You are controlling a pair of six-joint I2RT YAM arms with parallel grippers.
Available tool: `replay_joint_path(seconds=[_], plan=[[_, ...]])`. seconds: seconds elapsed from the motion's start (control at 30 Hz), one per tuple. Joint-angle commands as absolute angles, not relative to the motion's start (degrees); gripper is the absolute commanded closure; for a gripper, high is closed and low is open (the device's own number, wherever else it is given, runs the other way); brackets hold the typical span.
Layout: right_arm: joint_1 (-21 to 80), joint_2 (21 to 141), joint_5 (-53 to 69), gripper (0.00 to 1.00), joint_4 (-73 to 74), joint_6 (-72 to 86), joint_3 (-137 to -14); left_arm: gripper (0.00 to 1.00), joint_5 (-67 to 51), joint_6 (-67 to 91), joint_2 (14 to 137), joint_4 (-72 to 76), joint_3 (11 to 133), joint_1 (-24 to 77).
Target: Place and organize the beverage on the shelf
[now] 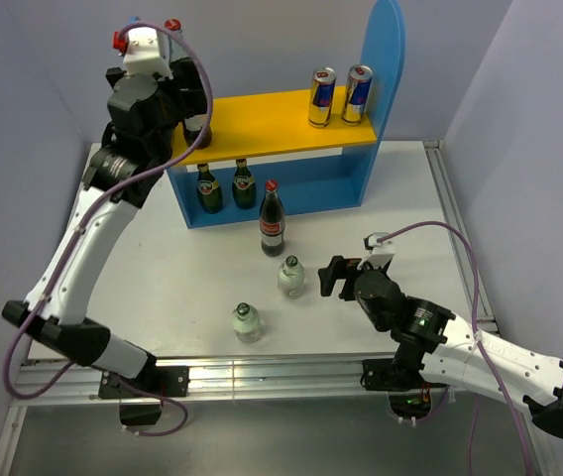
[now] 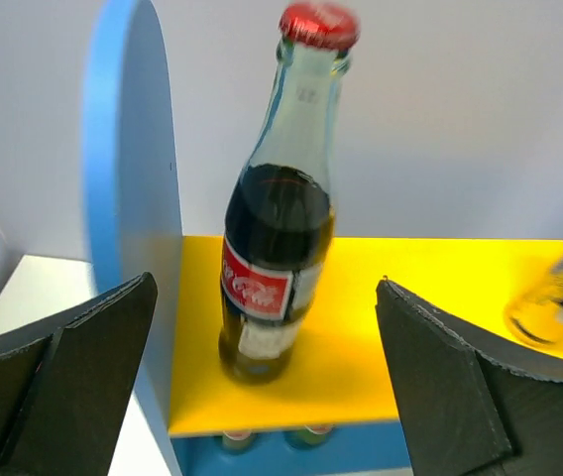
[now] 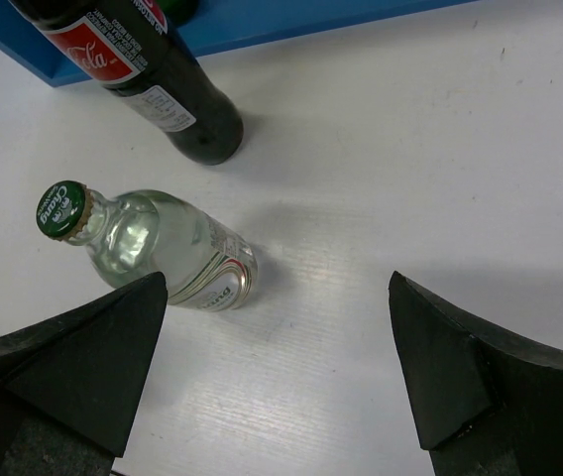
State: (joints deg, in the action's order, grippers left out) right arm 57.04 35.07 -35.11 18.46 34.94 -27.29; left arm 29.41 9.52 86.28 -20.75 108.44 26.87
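The shelf has a yellow upper board [image 1: 272,124] and a blue side panel [image 2: 133,149]. One cola bottle [image 2: 277,248] stands upright at the board's left end, against the panel. My left gripper [image 2: 267,382] is open just in front of it and touches nothing. Two cans [image 1: 339,95] stand at the board's right end. A second cola bottle [image 1: 272,220] stands on the table before the shelf. Two clear green-capped bottles [image 1: 290,276] [image 1: 247,322] stand nearer. My right gripper [image 3: 277,367] is open and empty, low beside the nearer-shelf clear bottle [image 3: 163,248].
Two dark green bottles [image 1: 226,186] stand on the shelf's lower level at the left. The shelf's right blue panel [image 1: 383,59] rises tall. The table's metal rail [image 1: 262,372] runs along the front edge, between the arm bases.
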Motion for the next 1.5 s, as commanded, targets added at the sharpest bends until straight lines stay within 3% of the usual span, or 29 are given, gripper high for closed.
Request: replay_joint_path(seconds=[0.0,0.13,0.3,0.47,0.63,1.03,1.47], plan=[[57.3,35.2,-36.4,0.0,17.0,35.7,-27.2,0.01,31.8,9.7,80.3,-20.6,106.2,29.6],[57.4,35.5,-36.5,0.0,17.3,35.8,-27.3,0.01,28.8,11.2,72.5,-24.1,99.3,34.0],[57.3,35.8,-37.0,0.0,17.2,35.9,-27.4,0.01,22.4,16.3,64.4,-23.1,80.3,40.2],[57.3,35.9,-37.2,0.0,17.2,35.9,-27.4,0.01,17.9,24.8,59.2,-9.3,58.9,45.4],[57.3,35.1,-37.0,0.0,17.3,36.1,-27.1,0.01,17.6,28.2,61.8,-0.5,49.1,48.5],[57.3,34.8,-36.9,0.0,17.1,36.0,-26.8,0.01,17.6,27.2,74.3,14.5,47.0,51.0],[57.2,33.7,-35.6,0.0,16.6,35.8,-26.5,0.02,25.3,24.2,84.7,22.4,49.0,51.0]])
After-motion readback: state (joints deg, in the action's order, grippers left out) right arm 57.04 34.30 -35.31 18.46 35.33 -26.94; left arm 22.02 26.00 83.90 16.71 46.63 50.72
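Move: The coke bottle still on the table is next: from the left hand, up at the shelf, about 37 cm below, 20 cm to its right and 7 cm back. The coke bottle just placed on the shelf stands some 8 cm straight ahead. The green-capped clear bottle is about 11 cm nearer and 5 cm right of the table coke bottle; the nearer green bottle is 11 cm beyond and 8 cm left of it. From the right hand, the table coke bottle lies 15 cm ahead and 15 cm left, slightly lower. The coke bottle on the table is what the left hand, already wide open, comes down to: it backs off the shelf with a slight rise, swings down and right by roughly 33 and 18 cm while drawing back some 15 cm, then creeps forward again towards the bottle. The wrist tips down about 20 degrees and turns clockwise nearly 30, bringing the spread fingers up before the bottle. ##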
